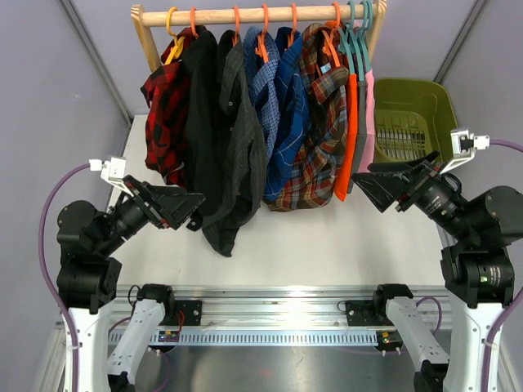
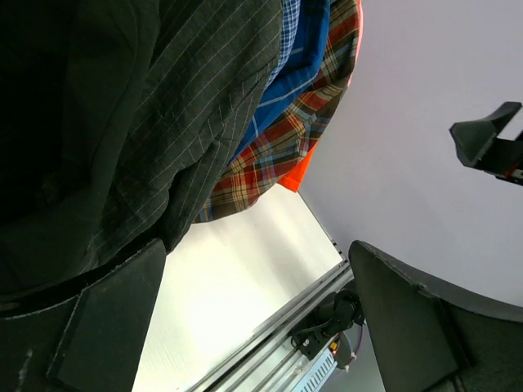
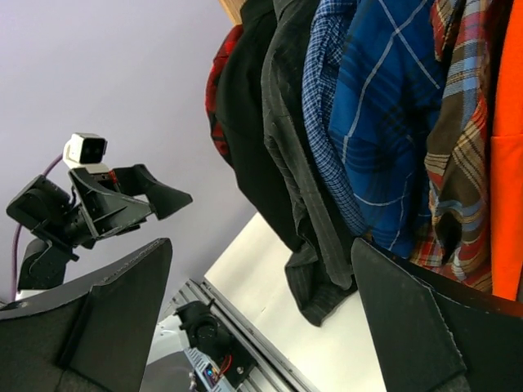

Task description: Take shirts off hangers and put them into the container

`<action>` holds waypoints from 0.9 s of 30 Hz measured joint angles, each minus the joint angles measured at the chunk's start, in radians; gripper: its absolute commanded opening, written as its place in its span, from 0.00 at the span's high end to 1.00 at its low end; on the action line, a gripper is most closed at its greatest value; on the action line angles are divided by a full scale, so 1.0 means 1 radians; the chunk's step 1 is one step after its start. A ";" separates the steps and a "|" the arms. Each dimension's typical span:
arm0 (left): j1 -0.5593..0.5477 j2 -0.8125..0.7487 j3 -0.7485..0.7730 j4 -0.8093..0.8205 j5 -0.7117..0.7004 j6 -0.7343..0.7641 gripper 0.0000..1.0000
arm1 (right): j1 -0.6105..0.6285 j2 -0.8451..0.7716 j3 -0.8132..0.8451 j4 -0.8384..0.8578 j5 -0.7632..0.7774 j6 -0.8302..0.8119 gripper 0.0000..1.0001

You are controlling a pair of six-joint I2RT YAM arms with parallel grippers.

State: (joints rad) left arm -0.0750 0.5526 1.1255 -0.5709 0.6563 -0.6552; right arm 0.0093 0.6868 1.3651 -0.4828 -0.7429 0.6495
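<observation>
Several shirts hang on the rail: red-black plaid (image 1: 166, 114), black (image 1: 204, 122), grey pinstripe (image 1: 237, 163), light blue check (image 1: 265, 98), dark blue plaid (image 1: 288, 131), brown-red-teal plaid (image 1: 319, 139), orange (image 1: 346, 139) and pink (image 1: 369, 122). They hang on a yellow hanger (image 1: 172, 24), orange hangers (image 1: 264, 28) and teal hangers (image 1: 359, 33). The olive-green container (image 1: 413, 118) stands at the back right. My left gripper (image 1: 194, 211) (image 2: 257, 261) is open and empty, just left of the grey shirt's (image 2: 163, 122) hem. My right gripper (image 1: 365, 178) (image 3: 261, 261) is open and empty, right of the orange shirt.
The wooden rail (image 1: 253, 15) rests on slanted wooden legs (image 1: 149, 45) at the back of the white table (image 1: 327, 245). Purple walls (image 1: 49, 98) close in both sides. The arms' metal mounting rail (image 1: 278, 314) runs along the near edge.
</observation>
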 measured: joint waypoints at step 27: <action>0.000 -0.046 -0.154 0.115 0.088 -0.028 0.01 | 0.611 0.844 0.974 -0.497 0.808 -0.476 0.01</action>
State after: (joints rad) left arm -0.0753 0.5064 0.9718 -0.4561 0.7444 -0.6834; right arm 0.6205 1.5311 2.3386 -0.9802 0.0654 0.1734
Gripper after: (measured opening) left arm 0.987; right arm 0.993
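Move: The blue plaid shirt hangs about 22 cm ahead of the right gripper and 9 cm to its left, its middle some 5 cm below. Beside it at nearly that depth and height, the red-brown plaid shirt hangs about 21 cm ahead and 4 cm left of the right gripper; the orange shirt is about 19 cm ahead and 1 cm to its right. From the left gripper the blue plaid shirt is some 22 cm ahead, 13 cm right, 3 cm above. Reach the open right gripper forward about 15 cm towards the blue and red-brown plaid shirts, rising some 4 cm on the way. Near the end of the reach, swing it about 10 cm left in front of their upper parts, sinking slightly at the last, as the wrist rolls and tips the fingers down. Lower the open left gripper about 3 cm. ##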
